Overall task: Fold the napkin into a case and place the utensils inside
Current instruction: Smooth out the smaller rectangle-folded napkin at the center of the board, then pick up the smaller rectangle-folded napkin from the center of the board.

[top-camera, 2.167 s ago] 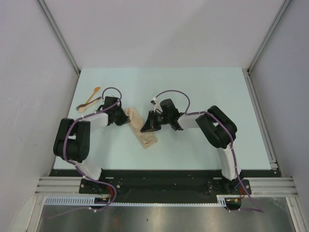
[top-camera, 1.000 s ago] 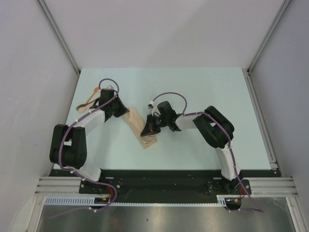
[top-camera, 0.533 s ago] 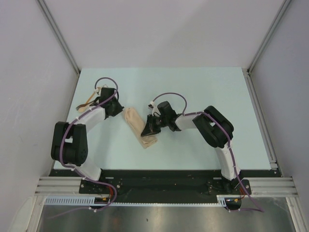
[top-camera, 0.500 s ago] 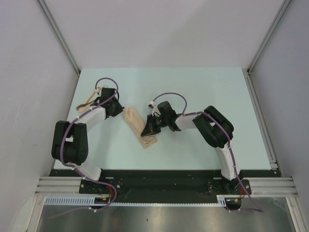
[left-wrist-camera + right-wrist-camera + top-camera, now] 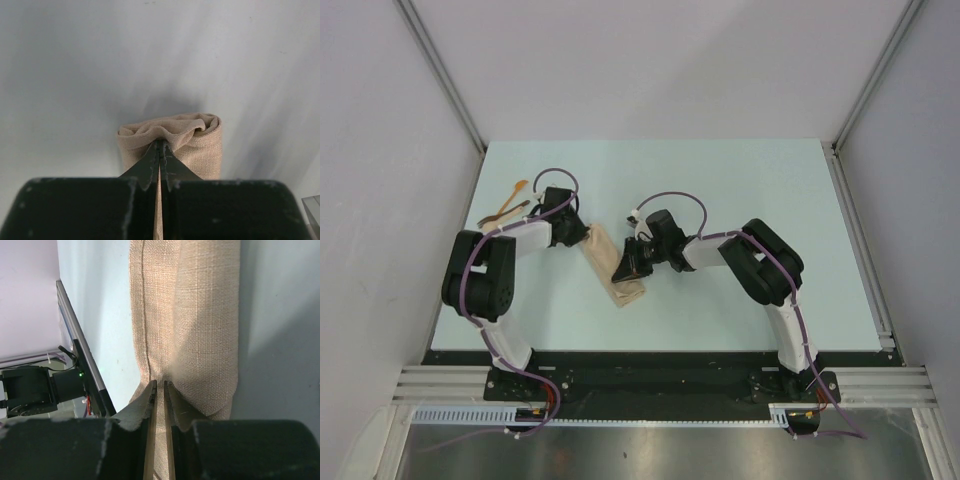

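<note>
The beige napkin (image 5: 623, 288), folded into a narrow case, lies slantwise on the table between both arms. My left gripper (image 5: 582, 238) is at its upper end. In the left wrist view the left gripper (image 5: 160, 143) is shut, pinching the top layer of the cloth (image 5: 200, 145), which puckers at the fingertips. My right gripper (image 5: 623, 265) sits at the strip's middle. In the right wrist view the right gripper (image 5: 160, 384) is closed on a fold of the napkin (image 5: 190, 315). The utensils lie apart at the far left, an orange spoon (image 5: 520, 187) and a darker brown piece (image 5: 510, 210).
The pale green table (image 5: 740, 190) is bounded by grey walls on three sides. An aluminium rail (image 5: 860, 240) runs along its right edge. The black mounting bar (image 5: 650, 372) with both arm bases lies along the near edge.
My left gripper has shifted only slightly at the napkin's upper end and is shut on the cloth. The right arm has stayed put on the napkin.
</note>
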Controlling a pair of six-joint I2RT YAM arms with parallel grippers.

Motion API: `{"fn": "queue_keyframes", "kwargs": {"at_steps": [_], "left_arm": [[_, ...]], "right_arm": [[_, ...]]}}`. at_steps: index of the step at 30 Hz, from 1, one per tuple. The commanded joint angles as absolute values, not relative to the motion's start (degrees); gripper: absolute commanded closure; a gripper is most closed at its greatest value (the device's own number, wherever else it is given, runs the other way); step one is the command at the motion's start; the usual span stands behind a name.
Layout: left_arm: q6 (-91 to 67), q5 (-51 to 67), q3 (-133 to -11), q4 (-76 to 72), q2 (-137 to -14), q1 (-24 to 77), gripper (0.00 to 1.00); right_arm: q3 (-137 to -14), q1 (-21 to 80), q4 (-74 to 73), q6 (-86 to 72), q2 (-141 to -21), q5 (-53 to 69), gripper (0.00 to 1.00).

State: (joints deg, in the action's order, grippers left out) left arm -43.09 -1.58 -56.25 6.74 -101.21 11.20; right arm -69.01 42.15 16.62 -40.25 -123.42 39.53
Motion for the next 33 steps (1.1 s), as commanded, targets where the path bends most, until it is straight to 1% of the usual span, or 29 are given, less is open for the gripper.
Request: {"fn": "queue_keyframes", "kwargs": {"at_steps": [1, 5, 6, 8, 9, 12, 14, 15, 19, 20, 24, 26, 33], "left_arm": [[-44.5, 0.7, -56.8, 4.4, -103.5, 11.6, 1.0], [-43.9, 0.2, -56.9, 6.4, -102.3, 11.4, 1.0], [-44.0, 0.3, -56.9, 6.7, -101.3, 11.1, 1.0], [-44.1, 0.7, -55.8, 5.6, -98.9, 11.0, 1.0], [-44.2, 0.2, -55.5, 6.1, -96.4, 11.0, 1.0], [-44.4, 0.2, -56.5, 9.2, -93.3, 10.6, 0.99], [-44.8, 0.4, -57.8, 11.9, -89.7, 10.1, 0.98], [-44.8, 0.4, -58.0, 12.7, -88.2, 9.7, 0.97], [-44.6, 0.2, -58.5, 17.7, -78.4, 8.2, 0.89], [-44.7, -1.7, -58.3, 19.5, -72.9, 8.0, 0.88], [-44.1, -1.7, -56.7, 23.0, -60.4, 7.8, 0.79], [-43.4, -0.5, -56.5, 25.6, -55.1, 7.7, 0.78], [-41.1, 3.9, -56.1, 32.3, -45.5, 7.7, 0.78]], "right_arm": [[-69.7, 42.5, 16.3, -38.9, -125.2, 38.7, 0.85], [-70.6, 42.5, 12.8, -36.0, -123.8, 38.0, 0.84], [-71.7, 42.7, 10.0, -35.2, -123.2, 37.4, 0.82], [-73.9, 43.1, 5.4, -30.8, -121.2, 34.6, 0.78], [-76.4, 43.3, 0.3, -29.0, -120.7, 33.4, 0.74], [-80.1, 44.0, -8.3, -24.3, -119.3, 29.4, 0.67], [-82.5, 44.3, -10.7, -22.6, -118.8, 26.5, 0.64], [-83.3, 44.5, -12.5, -21.5, -118.6, 25.8, 0.61], [-88.4, 45.4, -16.5, -18.0, -118.8, 21.5, 0.54], [-89.4, 46.2, -17.3, -17.4, -119.0, 20.5, 0.53], [-95.6, 48.2, -22.9, -14.3, -121.4, 14.6, 0.46], [-98.8, 49.2, -24.8, -12.8, -123.0, 11.9, 0.44], [-106.2, 53.3, -29.1, -11.3, -128.2, 1.1, 0.39]]}}
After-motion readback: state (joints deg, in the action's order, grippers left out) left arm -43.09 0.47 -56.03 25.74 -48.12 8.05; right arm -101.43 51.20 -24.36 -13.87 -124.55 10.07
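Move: The folded strip of napkin lies under both my hands. Its middle is about 8 cm back and 7 cm to the right of my left fingertips, which press on its far end. The orange spoon lies some 17 cm left and 11 cm ahead of that hand, the brown utensil about 18 cm left and 7 cm ahead. From my right hand the napkin's middle is roughly 4 cm ahead and 2 cm left, just below. I keep my closed left fingertips pressed on the napkin's far end a moment, then lift them off and swing that hand up about 27 cm and back some 11, tilting the fingers up towards level. My right hand comes up off the cloth, opens to over half and works up, forward and left along the strip towards its far end, rolling as its fingers tip further down. ##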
